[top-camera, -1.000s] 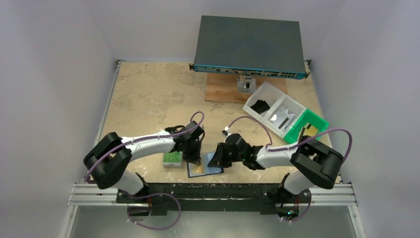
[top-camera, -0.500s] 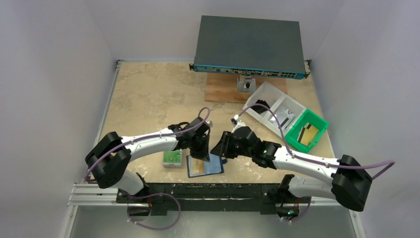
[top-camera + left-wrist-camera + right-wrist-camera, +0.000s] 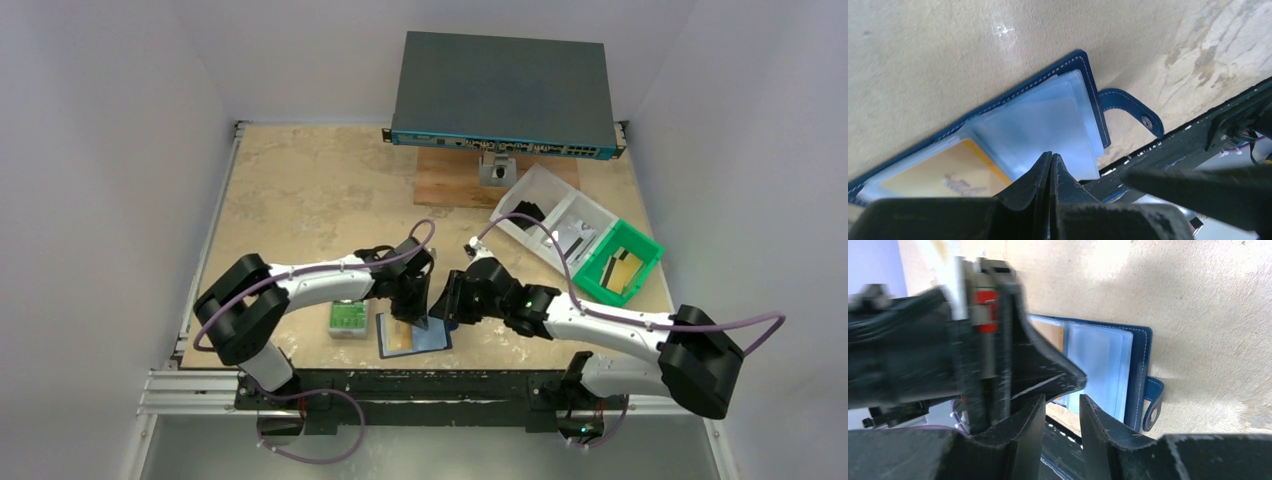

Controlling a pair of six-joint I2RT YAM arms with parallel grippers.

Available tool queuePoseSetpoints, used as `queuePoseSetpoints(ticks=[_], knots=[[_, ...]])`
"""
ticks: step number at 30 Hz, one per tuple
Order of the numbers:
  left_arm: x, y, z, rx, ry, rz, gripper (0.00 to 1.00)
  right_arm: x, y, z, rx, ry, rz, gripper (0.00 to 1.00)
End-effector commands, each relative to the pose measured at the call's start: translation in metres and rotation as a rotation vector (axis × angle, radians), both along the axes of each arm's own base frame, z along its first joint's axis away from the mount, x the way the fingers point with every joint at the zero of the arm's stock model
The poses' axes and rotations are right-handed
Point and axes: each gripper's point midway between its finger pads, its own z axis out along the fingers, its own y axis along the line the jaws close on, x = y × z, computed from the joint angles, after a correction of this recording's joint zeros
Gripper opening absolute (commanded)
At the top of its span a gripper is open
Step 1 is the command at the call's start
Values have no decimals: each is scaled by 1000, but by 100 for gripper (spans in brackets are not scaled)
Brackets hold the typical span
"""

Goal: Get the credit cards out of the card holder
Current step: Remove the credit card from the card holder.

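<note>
The navy card holder (image 3: pixel 432 338) lies open near the table's front edge, its light-blue sleeves (image 3: pixel 1048 120) facing up and its snap tab (image 3: pixel 1143 117) to one side. One tan credit card (image 3: pixel 943 175) sits in a sleeve (image 3: pixel 1054 334). My left gripper (image 3: pixel 1050 155) is shut, its tips down on the sleeves at the holder's middle (image 3: pixel 417 318). My right gripper (image 3: pixel 1062 399) hovers just right of it (image 3: pixel 448 306), open with nothing between the fingers. Two more tan cards (image 3: pixel 624 268) lie in the green bin.
A grey case with a green label (image 3: pixel 347 318) sits left of the holder. At the right stand a clear divided tray (image 3: pixel 545 215) and the green bin (image 3: pixel 640 245). A grey network box (image 3: pixel 503 92) on a wooden board (image 3: pixel 455 180) fills the back.
My right gripper has opened and lifted back off the holder's right side, its arm swinging out to the right. My left gripper slid right onto the holder's middle, still shut.
</note>
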Motion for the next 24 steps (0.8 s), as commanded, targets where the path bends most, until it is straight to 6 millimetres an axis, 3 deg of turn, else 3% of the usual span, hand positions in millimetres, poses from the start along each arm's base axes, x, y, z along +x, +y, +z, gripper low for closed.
queuePoseSetpoints(ticks=[1,5,10,15,24], knots=[[14,10,40,-20,-104,28,0,-1,15,-1,17,2,50,32],[18,41,49,-14,-132,100,0,-4,31,-2,47,16,95,32],[11,70,40,24,-119,124,0,-5,49,-4,52,19,142,32],[3,84,26,64,-101,145,0,-9,62,-15,60,50,179,32],[4,97,11,128,-109,182,0,-13,68,-37,50,92,199,31]])
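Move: The left gripper, closed, is low over the clear sleeve, whose middle is about 2 cm to its right and level fore and aft. The gold card is some 6 cm to its left, also level fore and aft, with the screwdriver box roughly 19 cm left and 2 cm farther out. From the right gripper, the card is about 9 cm left, 3 cm back and 7 cm below; the sleeve's middle is 1 cm left, 3 cm back and equally far down. Lift the closed left gripper off the clear sleeve in an arc about 5.5 cm high, carrying it left over the gold card, then lower it just above the holder's left edge, about 9 cm left of its start. Meanwhile bring the right gripper down some 5 cm and left as far, over the sleeve towards the holder's spine, turning about 10 degrees counter-clockwise with its fingers kept partly open. ##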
